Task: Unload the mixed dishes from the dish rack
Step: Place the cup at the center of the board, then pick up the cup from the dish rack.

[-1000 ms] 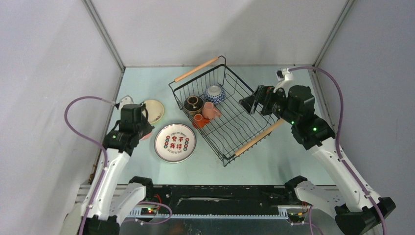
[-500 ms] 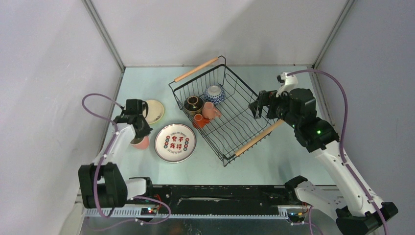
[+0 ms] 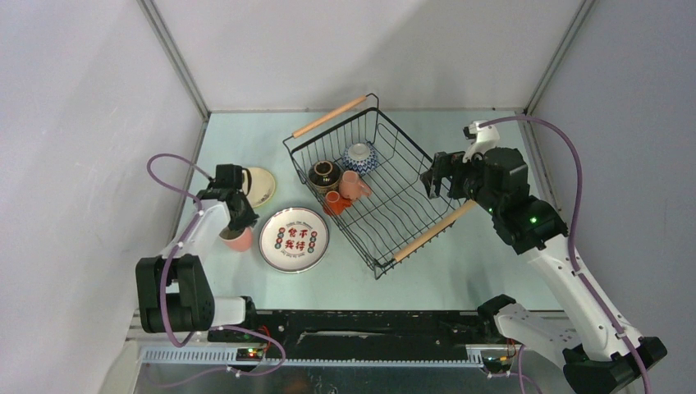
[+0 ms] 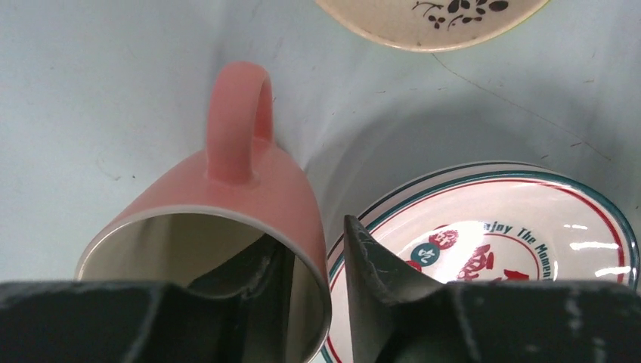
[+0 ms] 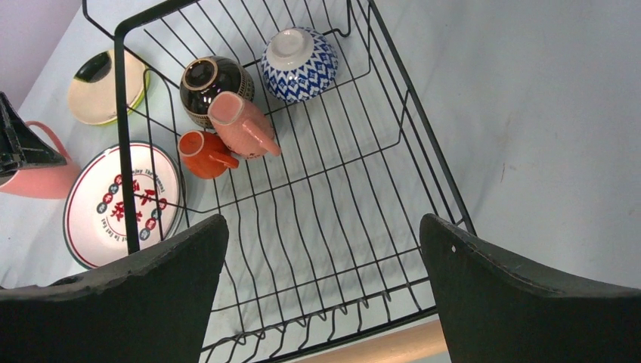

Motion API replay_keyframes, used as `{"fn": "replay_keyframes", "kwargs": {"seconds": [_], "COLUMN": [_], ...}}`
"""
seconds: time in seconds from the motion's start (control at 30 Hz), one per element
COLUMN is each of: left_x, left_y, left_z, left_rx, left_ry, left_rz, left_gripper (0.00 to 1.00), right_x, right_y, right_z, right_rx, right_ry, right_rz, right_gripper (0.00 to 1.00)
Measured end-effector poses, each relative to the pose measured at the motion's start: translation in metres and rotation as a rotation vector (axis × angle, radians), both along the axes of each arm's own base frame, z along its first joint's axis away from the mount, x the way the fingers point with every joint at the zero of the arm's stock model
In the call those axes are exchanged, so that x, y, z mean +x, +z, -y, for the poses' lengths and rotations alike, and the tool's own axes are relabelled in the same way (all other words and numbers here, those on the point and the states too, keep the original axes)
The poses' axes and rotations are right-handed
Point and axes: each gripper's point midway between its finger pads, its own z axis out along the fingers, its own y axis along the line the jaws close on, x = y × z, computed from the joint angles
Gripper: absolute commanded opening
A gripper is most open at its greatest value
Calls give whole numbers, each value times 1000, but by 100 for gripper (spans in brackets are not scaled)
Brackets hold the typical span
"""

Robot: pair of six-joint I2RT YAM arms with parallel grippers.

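Observation:
A pink mug [image 3: 239, 240] stands upright on the table just left of the green-rimmed plate [image 3: 294, 239], with the cream saucer [image 3: 258, 185] behind it. My left gripper [image 3: 236, 223] straddles the pink mug's [image 4: 242, 189] wall with one finger inside. The outer finger [image 4: 370, 265] stands a little apart from the wall, so the gripper [image 4: 314, 234] is open. My right gripper [image 3: 430, 175] hovers wide open over the right side of the dish rack [image 3: 402, 209]. The rack still holds a blue patterned bowl [image 5: 298, 64], a dark cup [image 5: 212, 87], a second pink mug [image 5: 242, 125] upside down and an orange cup [image 5: 200, 153].
The dish rack [image 5: 423, 144] sits diagonally mid-table, with one wooden handle [image 3: 330, 116] at the far left and the other [image 3: 435, 229] at the near right. Grey walls close in the left, right and back. The plate [image 4: 514, 242] lies right beside the mug.
The left arm has swung forward and brought the pink mug down to the table beside the plate. Its jaws have parted off the mug wall. The right gripper shifted slightly right.

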Motion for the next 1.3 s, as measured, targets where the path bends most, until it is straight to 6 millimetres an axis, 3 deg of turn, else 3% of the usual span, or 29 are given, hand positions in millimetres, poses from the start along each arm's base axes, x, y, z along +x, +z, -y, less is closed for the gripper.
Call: {"fn": "replay_keyframes", "kwargs": {"seconds": [0.17, 0.3, 0.47, 0.67, 1.03, 1.3], "left_x": [0, 1, 6, 9, -5, -23], "left_y": [2, 15, 44, 78, 144, 168], "left_z": [0, 2, 3, 10, 55, 63], "left_rx": [1, -4, -6, -6, -33, -65], "left_ry": [-14, -24, -29, -64, -235, -275], "left_rz": [7, 53, 151, 240, 446, 542], "left_gripper": [67, 77, 85, 97, 100, 100], "right_x": [3, 8, 12, 9, 13, 38], "right_y": [-2, 2, 10, 1, -22, -28], "right_z": [0, -5, -17, -37, -73, -95], "right_rx": [-29, -70, -121, -172, -231, -293], "right_ry": [10, 38, 110, 233, 448, 549], "right_rz": [2, 4, 30, 32, 17, 27], "right_gripper": [100, 100, 100, 100, 99, 97]}}
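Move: The cup's middle is about 3 cm left, 2 cm back and 4 cm below the left hand, whose fingers straddle its right wall. The stacked plates lie some 13 cm right and 3 cm back, the cream dish 13 cm ahead and 3 cm right. From the right hand, the pink mug is roughly 12 cm ahead, 18 cm left and 23 below; the blue-and-white bowl is 8 cm beyond that mug and 2 cm right. The cup is let go: the left fingers, one inside its mouth and one outside, spread wide and lift out, rising about 16 cm, then veering right while tipping up some 30 degrees and turning clockwise. Meanwhile the open right hand swings left and somewhat forward over the rack towards the pink mug, sinking slightly and turning counter-clockwise. ##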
